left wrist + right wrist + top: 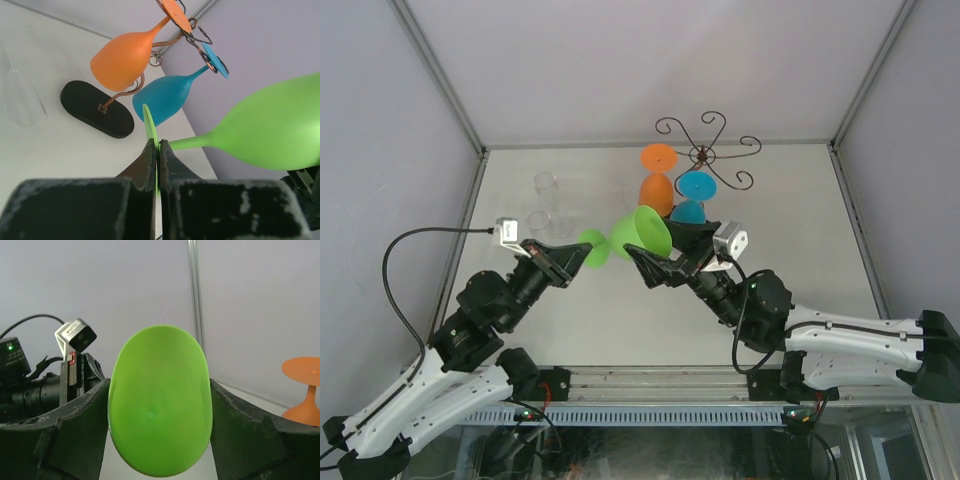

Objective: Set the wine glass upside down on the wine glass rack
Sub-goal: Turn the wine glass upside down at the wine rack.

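The green wine glass (645,232) is held lying sideways above the table between both arms. My left gripper (578,255) is shut on the thin edge of its foot disc (149,122), and the stem runs right to the bowl (270,130). My right gripper (665,250) is open around the bowl (160,400), one finger (85,415) on each side. The wine glass rack (705,155) stands at the back on its black oval base (97,109). An orange glass (658,185) and a blue glass (692,200) hang upside down on it.
Two clear glasses (546,185) (538,222) stand at the back left of the table. Grey walls enclose the table on three sides. The left arm's wrist camera (75,335) shows just beyond the green bowl in the right wrist view.
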Available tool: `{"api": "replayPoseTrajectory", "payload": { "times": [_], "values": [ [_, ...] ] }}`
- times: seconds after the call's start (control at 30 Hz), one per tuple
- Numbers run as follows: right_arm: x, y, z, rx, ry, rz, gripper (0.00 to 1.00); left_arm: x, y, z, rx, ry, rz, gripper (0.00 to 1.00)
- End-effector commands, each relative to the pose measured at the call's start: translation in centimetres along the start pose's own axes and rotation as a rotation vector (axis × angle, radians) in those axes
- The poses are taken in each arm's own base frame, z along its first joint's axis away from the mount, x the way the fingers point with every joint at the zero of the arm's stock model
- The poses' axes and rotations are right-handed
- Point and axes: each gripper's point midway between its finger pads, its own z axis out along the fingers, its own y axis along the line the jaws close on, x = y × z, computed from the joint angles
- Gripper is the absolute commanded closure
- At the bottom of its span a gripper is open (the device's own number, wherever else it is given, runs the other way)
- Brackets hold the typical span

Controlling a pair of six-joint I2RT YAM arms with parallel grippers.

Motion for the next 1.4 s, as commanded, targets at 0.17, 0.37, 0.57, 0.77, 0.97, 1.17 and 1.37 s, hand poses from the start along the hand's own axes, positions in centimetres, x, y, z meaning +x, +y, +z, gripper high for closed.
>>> {"api": "replayPoseTrajectory", "payload": {
  "times": [0.17, 0.37, 0.57, 0.77, 0.97, 1.17, 1.37],
  "values": [
    [0.8, -0.7, -4.3, -0.031, 0.207, -0.019, 0.15, -1.4, 3.1, -1.7, -0.150, -0.005, 0.235, 1.00],
    [0.6, -2.7, -9.2, -0.010, 0.335, -0.036, 0.11, -2.9, 5.0, -2.9, -0.245, -0.009, 0.403, 1.00],
    [-1.0, -4.4, -12.3, 0.027, 0.423, -0.059, 0.11, -2.9, 5.4, -2.8, -0.265, 0.065, 0.581, 1.00],
    [-1.5, -6.3, -13.9, 0.138, 0.660, -0.072, 0.11, -3.0, 5.0, -2.3, -0.260, 0.149, 0.715, 1.00],
    [-0.2, -3.8, -12.7, 0.031, 0.835, 0.085, 0.13, -2.1, 3.6, -1.1, -0.200, 0.217, 0.840, 1.00],
    [1.6, -2.8, -10.6, -0.037, 0.896, 0.198, 0.17, -0.6, 0.6, -0.3, -0.086, 0.226, 0.961, 1.00],
    [4.2, -4.8, -10.6, -0.036, 0.927, 0.169, 0.00, 0.1, -1.9, 0.5, 0.013, 0.219, 1.055, 1.00]
  ]
}}
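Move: The rack's hub lies about 22 cm ahead of the left hand, 23 cm to its right and some 3 cm higher; from the right hand, 23 ahead, 11 right and 5 lower. The left pinches the green glass by its foot; the bowl sits between the right fingers. From the right hand the hanging orange glass is about 21 ahead and 2 right, the blue one 15 ahead and 8 right, both 16 lower. The right fingers open and let go of the green bowl, drawing off about 12 cm right, then sinking and easing a few centimetres back left as they tip from pointing up to down. The left keeps its pinch on the foot, sinks some 4 cm and rolls nearly 60 degrees, bowl side going down, swinging 6 cm left and back right. ##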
